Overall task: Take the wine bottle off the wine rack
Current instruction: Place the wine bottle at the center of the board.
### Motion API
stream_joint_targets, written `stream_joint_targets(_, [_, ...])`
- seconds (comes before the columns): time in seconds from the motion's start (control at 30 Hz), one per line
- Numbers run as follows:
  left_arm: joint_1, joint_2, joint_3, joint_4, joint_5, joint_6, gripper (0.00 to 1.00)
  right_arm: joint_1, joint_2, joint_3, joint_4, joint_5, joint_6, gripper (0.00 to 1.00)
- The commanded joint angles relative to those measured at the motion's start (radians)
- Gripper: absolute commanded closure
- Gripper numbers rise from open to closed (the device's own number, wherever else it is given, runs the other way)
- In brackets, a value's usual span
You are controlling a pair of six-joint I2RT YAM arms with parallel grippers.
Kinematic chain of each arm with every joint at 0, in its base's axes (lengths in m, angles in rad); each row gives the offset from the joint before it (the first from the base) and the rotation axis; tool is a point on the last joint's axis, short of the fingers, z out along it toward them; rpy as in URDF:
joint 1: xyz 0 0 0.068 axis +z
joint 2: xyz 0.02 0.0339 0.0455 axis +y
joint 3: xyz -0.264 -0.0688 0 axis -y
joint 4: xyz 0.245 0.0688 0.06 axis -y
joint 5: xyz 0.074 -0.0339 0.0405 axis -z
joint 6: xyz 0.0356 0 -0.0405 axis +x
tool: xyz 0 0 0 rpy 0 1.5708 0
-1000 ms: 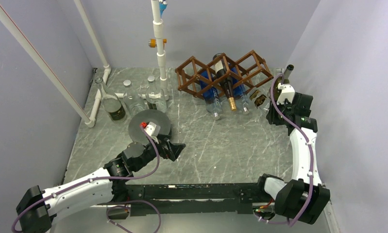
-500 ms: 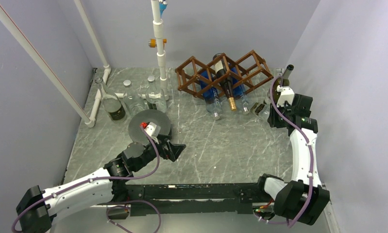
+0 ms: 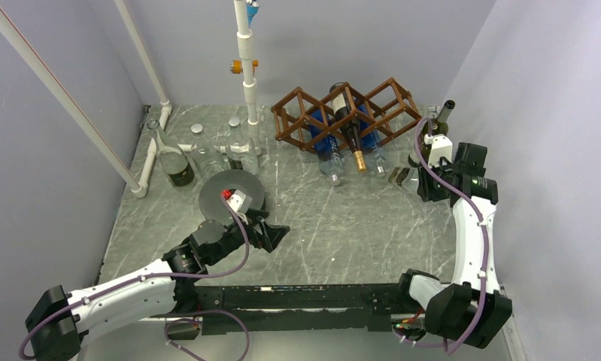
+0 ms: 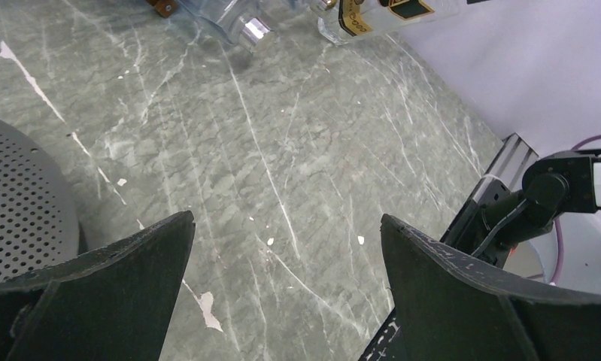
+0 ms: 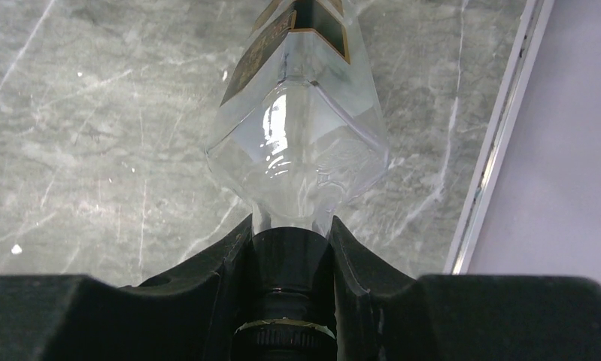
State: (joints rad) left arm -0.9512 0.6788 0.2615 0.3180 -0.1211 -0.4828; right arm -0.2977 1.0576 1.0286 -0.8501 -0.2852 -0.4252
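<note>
The wine rack (image 3: 346, 113), a brown lattice of diamond cells, stands at the back centre of the table. The wine bottle (image 3: 397, 177) is clear glass with a dark gold-edged label. It hangs off the rack's right end, in front of it. My right gripper (image 3: 417, 180) is shut on the wine bottle's black-capped neck. In the right wrist view the wine bottle (image 5: 297, 128) points away from the right gripper (image 5: 289, 226), above the marble. My left gripper (image 3: 274, 235) (image 4: 286, 218) stands open over bare marble with nothing between its fingers.
A dark bottle with a gold cap (image 3: 351, 134) and blue bottles (image 3: 323, 147) lie in the rack. A dark upright bottle (image 3: 441, 116) stands by the right wall. A perforated grey disc (image 3: 229, 194) lies centre-left. Glass bottles (image 3: 173, 162) and a white pipe stand (image 3: 246, 75) are back left.
My right gripper has drawn the wine bottle towards the near side, away from the rack's right end. The left arm has barely moved.
</note>
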Motion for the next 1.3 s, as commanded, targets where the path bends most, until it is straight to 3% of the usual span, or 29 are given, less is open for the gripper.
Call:
stream_joint_targets(0.0, [0.005, 0.016, 0.023, 0.081, 0.089, 0.059, 0.00, -0.003, -0.011, 0.116, -0.035, 0.008, -0.077, 1.00])
stream_joint_targets(0.17, [0.004, 0.051, 0.048, 0.119, 0.196, 0.138, 0.00, -0.001, -0.001, 0.150, -0.097, -0.020, -0.127, 1.00])
stream_joint_targets(0.57, [-0.017, 0.243, 0.091, 0.381, 0.443, 0.412, 0.01, 0.060, 0.053, 0.252, -0.275, -0.130, -0.282, 1.00])
stream_joint_targets(1.27, [-0.111, 0.583, 0.216, 0.677, 0.366, 0.722, 0.00, 0.478, 0.122, 0.345, -0.341, -0.172, -0.275, 1.00])
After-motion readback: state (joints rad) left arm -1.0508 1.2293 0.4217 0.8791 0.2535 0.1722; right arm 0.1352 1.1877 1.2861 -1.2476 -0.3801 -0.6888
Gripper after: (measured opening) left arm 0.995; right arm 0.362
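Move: The right hand already holds the clear wine bottle by its black cap. The open board centre lies about 33 cm to its left, 5 cm back and 18 cm below. The gold-necked bottle is some 20 cm ahead and 20 cm left of it, the green bottle 12 cm ahead and 2 cm right. From the left hand, the held bottle is about 36 cm right, 12 cm ahead and slightly lower; the grey disc sits 15 cm left, 6 cm ahead. Still gripping the cap, the right hand draws back about 3 cm, then sweeps some 12 cm left towards the board centre, rising slightly and turning about 40 degrees counter-clockwise. The empty left hand, fingers kept wide open, travels about 11 cm right towards the bottle, rising 3 cm, its fingers swinging clockwise and its jaws rolling nearly flat. ##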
